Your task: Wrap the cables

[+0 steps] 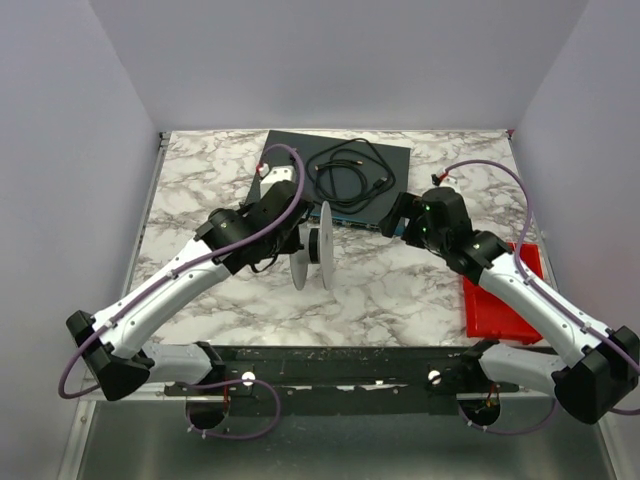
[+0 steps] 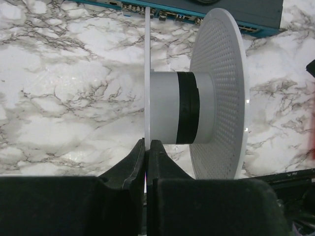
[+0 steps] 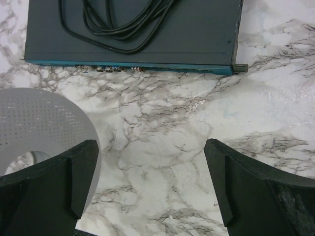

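Observation:
A whitish spool stands on edge at the middle of the marble table, with two round discs and a white hub banded in black. My left gripper is shut on the rim of the thin left disc; from above the left gripper sits just left of the spool. The perforated right disc is free. My right gripper hangs open over bare marble, right of the spool, whose disc is partly hidden behind the left finger. No thin white cables show in any view.
A dark flat box with a blue front edge lies at the back, and a black coiled cord rests on it. A red tray lies at the right edge under the right arm.

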Available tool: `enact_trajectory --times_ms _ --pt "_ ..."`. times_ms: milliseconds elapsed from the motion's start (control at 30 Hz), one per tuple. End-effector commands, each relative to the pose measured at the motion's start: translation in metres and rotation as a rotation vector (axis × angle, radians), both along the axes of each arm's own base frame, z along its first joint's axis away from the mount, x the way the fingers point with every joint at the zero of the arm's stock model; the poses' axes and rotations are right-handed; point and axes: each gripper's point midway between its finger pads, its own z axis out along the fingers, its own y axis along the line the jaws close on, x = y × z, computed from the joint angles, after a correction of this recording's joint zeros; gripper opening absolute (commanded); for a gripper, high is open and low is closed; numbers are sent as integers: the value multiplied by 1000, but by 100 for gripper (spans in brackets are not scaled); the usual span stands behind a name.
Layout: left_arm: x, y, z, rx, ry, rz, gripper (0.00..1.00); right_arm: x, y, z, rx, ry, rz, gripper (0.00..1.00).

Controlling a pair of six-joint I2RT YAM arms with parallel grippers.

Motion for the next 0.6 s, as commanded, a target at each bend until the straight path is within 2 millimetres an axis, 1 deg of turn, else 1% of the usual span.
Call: enact_trajectory --times_ms 0,133,233,367,567 --pt "16 -21 -7 5 -57 -105 0 3 -6 4 -18 7 -38 100" --pt "29 -12 -22 99 -79 -76 0 3 -6 2 -19 15 -41 100" --pt "33 -9 -30 135 -84 -67 0 3 -5 0 -20 20 -39 100" --pt "38 -8 -42 153 -93 -55 0 4 -5 0 -18 19 -40 100" --pt "39 -11 -56 145 -87 -58 0 4 -5 1 -28 10 -29 100"
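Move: The left hand already holds the white spool by the rim of its left flange, the hub some 5 cm ahead, 5 right and 6 below. Bare table under the spool lies about 5 cm ahead, 5 right and 24 below; the switch's front edge is 15 ahead, 5 right and 22 below, and the black cable coil 27 ahead, 16 right and 19 below. From the right hand that table spot is about 23 cm left, 3 back and 18 below. Still pinching the rim of the left flange between its shut fingers, the left hand lowers the spool about 6.5 cm towards the bare table in front of the switch, easing some 2 cm forward too. As it sinks, it rolls its left side up about 10 degrees and turns slightly clockwise. ##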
